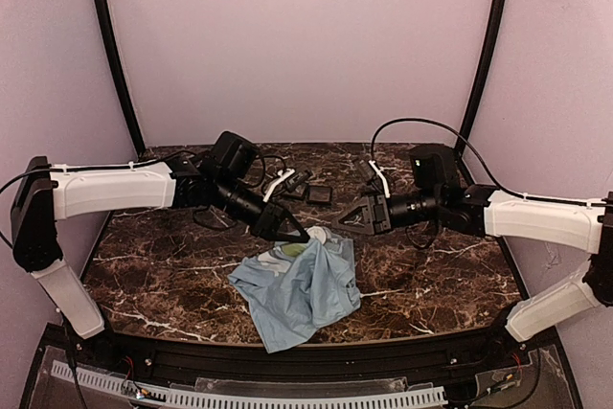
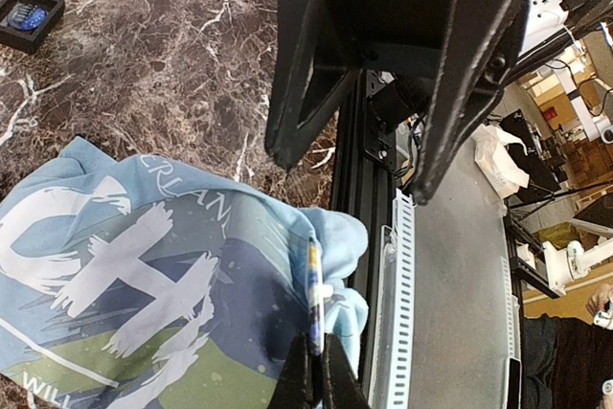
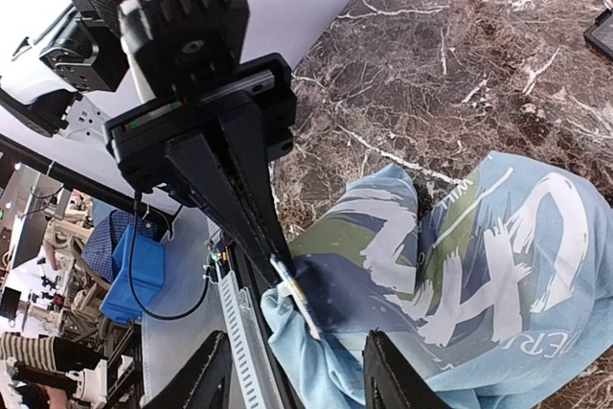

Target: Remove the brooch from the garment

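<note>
The garment (image 1: 305, 286) is a light blue printed shirt, crumpled on the marble table, one fold lifted at its far edge. The brooch (image 2: 314, 286) shows edge-on as a thin white disc with yellow and blue against that raised fold (image 2: 350, 237), a small white stub at its back touching the cloth. My left gripper (image 2: 316, 340) is shut on the brooch's rim. In the right wrist view the brooch (image 3: 295, 294) sits at the left fingertip (image 3: 276, 241). My right gripper (image 3: 297, 342) stands open facing it, nothing between its fingers. From above, both grippers meet over the shirt's far edge (image 1: 321, 235).
Small black square trays (image 1: 318, 193) lie behind the grippers; one (image 2: 29, 16) holds something blue. The table's front rail and white cable duct (image 2: 402, 313) run close beside the lifted fold. Cables trail across the back of the marble top (image 1: 192, 280).
</note>
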`<state>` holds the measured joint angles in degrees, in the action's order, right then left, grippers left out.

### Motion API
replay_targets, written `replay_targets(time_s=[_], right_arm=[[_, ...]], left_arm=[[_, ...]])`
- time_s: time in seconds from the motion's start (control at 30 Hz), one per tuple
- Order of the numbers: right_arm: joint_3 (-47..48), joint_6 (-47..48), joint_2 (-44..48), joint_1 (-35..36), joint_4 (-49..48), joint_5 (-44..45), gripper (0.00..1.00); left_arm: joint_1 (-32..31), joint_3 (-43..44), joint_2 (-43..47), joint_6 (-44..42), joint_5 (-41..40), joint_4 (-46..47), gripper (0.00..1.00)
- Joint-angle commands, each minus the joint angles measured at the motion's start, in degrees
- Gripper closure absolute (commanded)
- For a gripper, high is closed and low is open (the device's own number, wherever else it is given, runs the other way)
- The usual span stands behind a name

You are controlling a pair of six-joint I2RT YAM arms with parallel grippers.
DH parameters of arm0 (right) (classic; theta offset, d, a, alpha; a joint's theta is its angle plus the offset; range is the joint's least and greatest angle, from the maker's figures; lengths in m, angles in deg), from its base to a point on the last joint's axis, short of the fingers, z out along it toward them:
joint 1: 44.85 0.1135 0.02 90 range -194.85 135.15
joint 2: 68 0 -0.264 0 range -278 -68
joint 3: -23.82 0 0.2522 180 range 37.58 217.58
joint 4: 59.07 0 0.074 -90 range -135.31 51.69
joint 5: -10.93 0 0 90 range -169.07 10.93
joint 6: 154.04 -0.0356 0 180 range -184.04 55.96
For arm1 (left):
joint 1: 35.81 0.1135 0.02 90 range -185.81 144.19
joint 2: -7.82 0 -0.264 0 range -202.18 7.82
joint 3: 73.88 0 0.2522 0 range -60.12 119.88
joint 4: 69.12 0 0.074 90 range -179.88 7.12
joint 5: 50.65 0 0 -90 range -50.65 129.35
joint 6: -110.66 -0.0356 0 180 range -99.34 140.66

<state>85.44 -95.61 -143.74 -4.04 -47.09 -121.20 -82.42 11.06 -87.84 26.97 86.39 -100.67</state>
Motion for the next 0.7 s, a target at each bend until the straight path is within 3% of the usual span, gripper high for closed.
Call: replay_targets(time_s=[0.0, 0.3, 0.67], right_arm=[[-1.1, 0.9, 0.87, 0.16, -1.11, 1.41, 0.53], [0.96, 1.85, -2.84, 2.61, -2.21, 0.9, 0.59], [2.5, 2.48, -5.24, 4.38, -3.21, -0.63, 0.8]], left_arm=[[0.12, 0.95, 1.21, -0.08, 0.87, -0.27, 0.99], [0.12, 0.81, 1.26, 0.15, 2.16, 0.19, 0.99], [0.12, 0.81, 1.04, 0.1, 2.17, 0.0, 0.99]])
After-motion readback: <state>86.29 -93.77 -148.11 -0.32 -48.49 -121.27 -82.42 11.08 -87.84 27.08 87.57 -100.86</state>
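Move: The brooch sticks out from the left fingers' grip, its middle some 2 cm to their right and level with them. From the open right hand it lies about 4 cm left, 2 cm back and 2 cm lower. The draped garment's middle is roughly 8 cm back, 6 cm left and 10 cm below the right hand; a black tray lies about 18 cm ahead, 5 cm left and 17 cm down. Right hand slides about 2 cm left, down and back, narrowing its fingers around the brooch's free end and bunched cloth. ##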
